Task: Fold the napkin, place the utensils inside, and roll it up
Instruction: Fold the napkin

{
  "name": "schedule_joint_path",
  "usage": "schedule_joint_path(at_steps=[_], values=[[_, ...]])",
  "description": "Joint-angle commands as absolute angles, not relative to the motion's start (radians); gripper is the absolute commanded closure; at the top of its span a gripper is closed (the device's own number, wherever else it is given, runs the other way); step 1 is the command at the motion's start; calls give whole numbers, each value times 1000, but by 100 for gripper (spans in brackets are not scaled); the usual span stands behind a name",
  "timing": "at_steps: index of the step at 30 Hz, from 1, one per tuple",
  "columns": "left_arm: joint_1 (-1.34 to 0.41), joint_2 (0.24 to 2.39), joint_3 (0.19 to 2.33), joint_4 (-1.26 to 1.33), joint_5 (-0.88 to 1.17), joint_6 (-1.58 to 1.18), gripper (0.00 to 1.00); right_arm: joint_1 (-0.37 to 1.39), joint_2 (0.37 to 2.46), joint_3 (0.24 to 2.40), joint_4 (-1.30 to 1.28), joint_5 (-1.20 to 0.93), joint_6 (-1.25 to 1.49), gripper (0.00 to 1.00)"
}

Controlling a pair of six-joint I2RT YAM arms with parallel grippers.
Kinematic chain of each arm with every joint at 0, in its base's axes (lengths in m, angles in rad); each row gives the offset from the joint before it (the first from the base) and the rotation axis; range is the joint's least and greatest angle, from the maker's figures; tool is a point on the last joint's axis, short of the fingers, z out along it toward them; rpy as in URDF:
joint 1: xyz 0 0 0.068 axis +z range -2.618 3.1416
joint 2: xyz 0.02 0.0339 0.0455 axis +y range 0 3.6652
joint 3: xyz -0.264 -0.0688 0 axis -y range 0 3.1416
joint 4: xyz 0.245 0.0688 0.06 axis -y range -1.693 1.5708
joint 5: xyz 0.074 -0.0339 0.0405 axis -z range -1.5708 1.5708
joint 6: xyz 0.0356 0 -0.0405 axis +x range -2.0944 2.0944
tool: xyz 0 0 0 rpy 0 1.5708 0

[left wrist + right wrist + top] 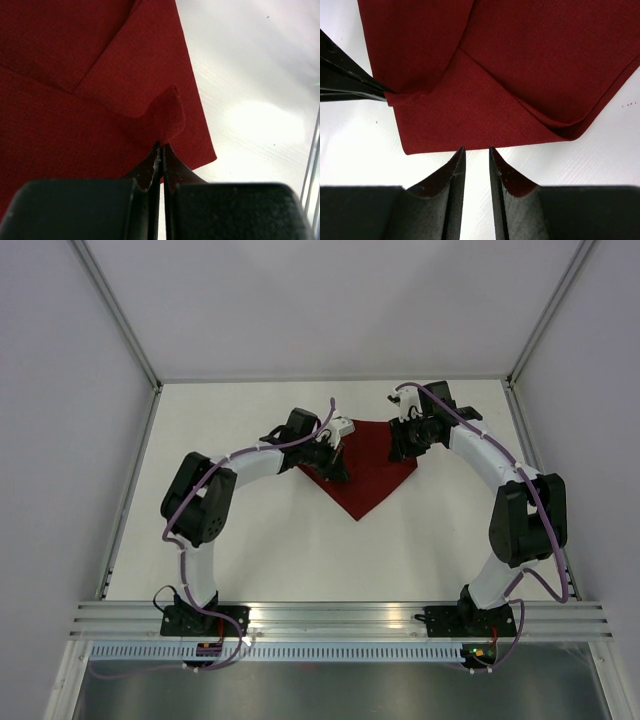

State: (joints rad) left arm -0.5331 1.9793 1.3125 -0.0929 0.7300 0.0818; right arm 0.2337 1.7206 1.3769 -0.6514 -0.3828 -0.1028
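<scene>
The dark red napkin (365, 475) lies partly folded on the white table, its point toward the arms. My left gripper (335, 455) is at its left edge. In the left wrist view it (162, 146) is shut on a small raised pinch of the napkin (75, 100). My right gripper (405, 443) is at the napkin's far right part. In the right wrist view it (476, 149) is open by a narrow gap and empty, its tips at the edge of the napkin (485, 105). The left gripper's fingers (350, 82) pinch the cloth at the left there. The utensil is out of view.
White walls with metal frame posts (130, 330) close in the table on three sides. An aluminium rail (340, 615) runs along the near edge, holding both arm bases. A metal post (312, 165) shows at the right of the left wrist view.
</scene>
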Motion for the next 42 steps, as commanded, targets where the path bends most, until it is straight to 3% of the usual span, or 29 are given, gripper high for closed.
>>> schedule_joint_path(at_steps=[1,17,42], values=[[-560,1954,1309,-121,669,163,98,235,1727,1413,-655,-353,-103,69],[-670,1809,1186,-12,512,184,98,235,1733,1411,-652,-345,-101,69],[-899,1968,1250,-15,267,232,96,236,1807,1422,-686,-241,-104,70]])
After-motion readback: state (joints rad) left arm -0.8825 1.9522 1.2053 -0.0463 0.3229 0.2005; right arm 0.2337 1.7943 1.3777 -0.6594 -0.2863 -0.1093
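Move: My left hand is shut on the napkin's folded-over left corner. The napkin's near tip, where this flap is going, lies about 6 cm back and 4 cm to the right, some 5 cm below. The napkin's right corner is roughly 16 cm to the right and 6 cm ahead, and its far edge about 17 cm straight ahead. From my half-open right hand the near tip is some 7 cm back, 9 cm left and 10 cm down. Still pinching the corner, my left hand draws it back about 8 cm and right 6 cm over the napkin, to where the near tip lies. It dips, lifts 3 cm midway, then sinks to end some 4 cm lower, fingers tipping about 15 degrees steeper. My right hand, open above the near-right edge, only sinks about 3 cm towards the cloth late on, drifting slightly right. ##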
